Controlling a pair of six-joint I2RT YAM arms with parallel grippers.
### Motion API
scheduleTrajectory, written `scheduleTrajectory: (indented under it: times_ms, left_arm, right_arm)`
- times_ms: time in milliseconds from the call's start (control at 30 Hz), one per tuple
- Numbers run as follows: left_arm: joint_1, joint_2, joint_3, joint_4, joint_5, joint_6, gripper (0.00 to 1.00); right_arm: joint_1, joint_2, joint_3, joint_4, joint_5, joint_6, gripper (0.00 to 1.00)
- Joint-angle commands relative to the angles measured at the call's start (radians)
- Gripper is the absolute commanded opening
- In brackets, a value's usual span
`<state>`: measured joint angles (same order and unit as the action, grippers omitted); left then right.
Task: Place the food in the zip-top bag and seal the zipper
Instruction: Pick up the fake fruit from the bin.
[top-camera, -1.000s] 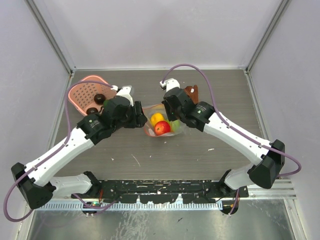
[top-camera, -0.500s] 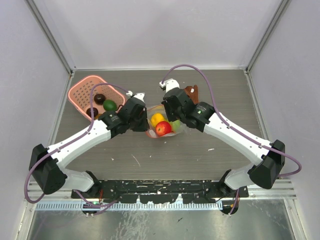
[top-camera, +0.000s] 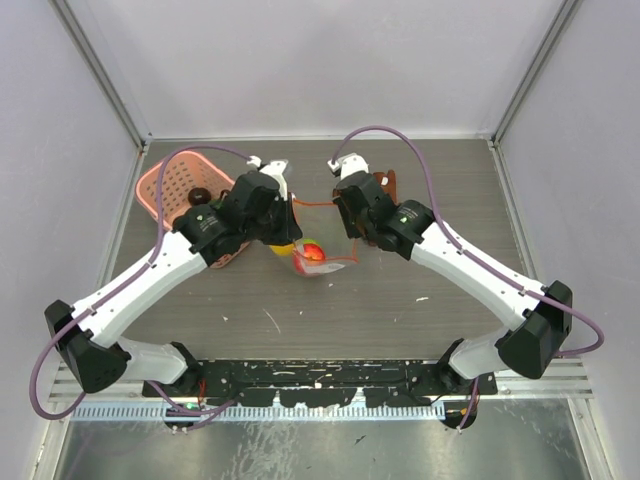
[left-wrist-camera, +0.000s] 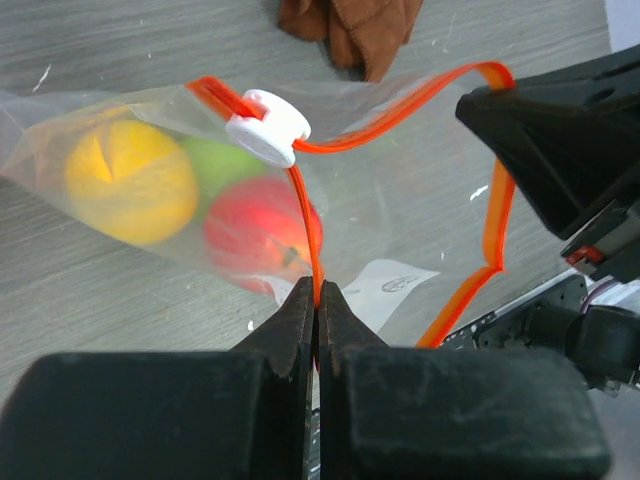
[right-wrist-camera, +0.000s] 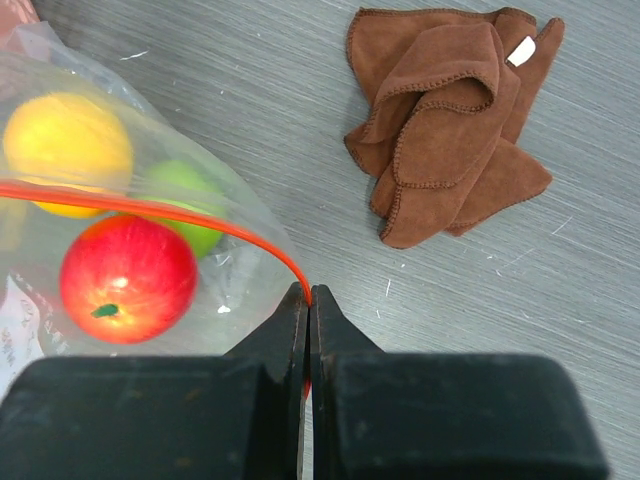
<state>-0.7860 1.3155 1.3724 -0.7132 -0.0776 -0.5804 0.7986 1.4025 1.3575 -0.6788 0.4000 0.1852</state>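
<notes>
The clear zip-top bag (top-camera: 322, 262) hangs between both grippers, its mouth spread wide. Inside lie the food: a yellow fruit (left-wrist-camera: 130, 180), a green one (left-wrist-camera: 225, 165) and a red apple (left-wrist-camera: 262, 225). The red zipper (left-wrist-camera: 305, 230) carries its white tab (left-wrist-camera: 268, 125) near the bag's left corner. My left gripper (left-wrist-camera: 317, 290) is shut on the zipper strip just below the tab. My right gripper (right-wrist-camera: 309, 292) is shut on the zipper strip (right-wrist-camera: 150, 210) at the opposite side, beside the red apple (right-wrist-camera: 125, 280). From above, the left gripper (top-camera: 287, 232) and right gripper (top-camera: 354, 240) flank the bag.
A pink perforated basket (top-camera: 165, 190) stands at the back left with a dark item (top-camera: 198, 196) in it, partly under the left arm. A crumpled brown cloth (right-wrist-camera: 450, 110) lies behind the right gripper. Grey walls close three sides.
The left arm shifted slightly at the bag and its jaws closed on the zipper strip. The bag's mouth now stands lifted and stretched between the grippers; the right gripper shifted slightly.
</notes>
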Motion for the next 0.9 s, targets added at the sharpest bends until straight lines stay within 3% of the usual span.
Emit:
scheduleTrajectory:
  times_ms: [0,167,433,867]
  left_arm:
    - [0.005,-0.006,0.033,-0.049,0.025,0.027,0.01]
    - [0.01,0.015,0.028,-0.089,-0.01,0.037,0.01]
    - [0.022,0.01,-0.039,-0.054,-0.015,0.019,0.01]
    - [0.031,0.001,-0.101,-0.032,0.01,-0.013,0.01]
  right_arm:
    - [-0.005,-0.021,0.004,0.013,-0.06,-0.028,0.0]
    - [-0.003,-0.012,0.035,-0.023,0.034,-0.009,0.0]
    - [-0.005,-0.06,0.049,0.051,-0.106,-0.008,0.0]
    - [-0.005,-0.082,0.041,0.076,-0.099,0.009,0.0]
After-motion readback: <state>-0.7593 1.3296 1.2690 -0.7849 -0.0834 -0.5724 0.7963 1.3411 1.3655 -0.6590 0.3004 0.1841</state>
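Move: Both hands still pinch the bag's orange rim and the food hangs between them. From the left hand the red apple lies about 4 cm ahead, 3 cm right and 13 cm below; at like depth the lemon is some 7 cm ahead and 3 cm left, the green apple 8 cm ahead and 2 cm right. From the right hand the red apple is roughly 3 cm ahead, 12 cm left and 12 cm below. Downward goes the left hand, steadily by about 6 cm and drifting some 2.5 cm left, its wrist turning about 10 degrees with the fingers tipping down and its closed fingers keeping hold of the rim beside the white slider. The right hand nearly holds still at first, then lifts its side of the rim some 2.5 cm, easing slightly back and left, still pinching. ##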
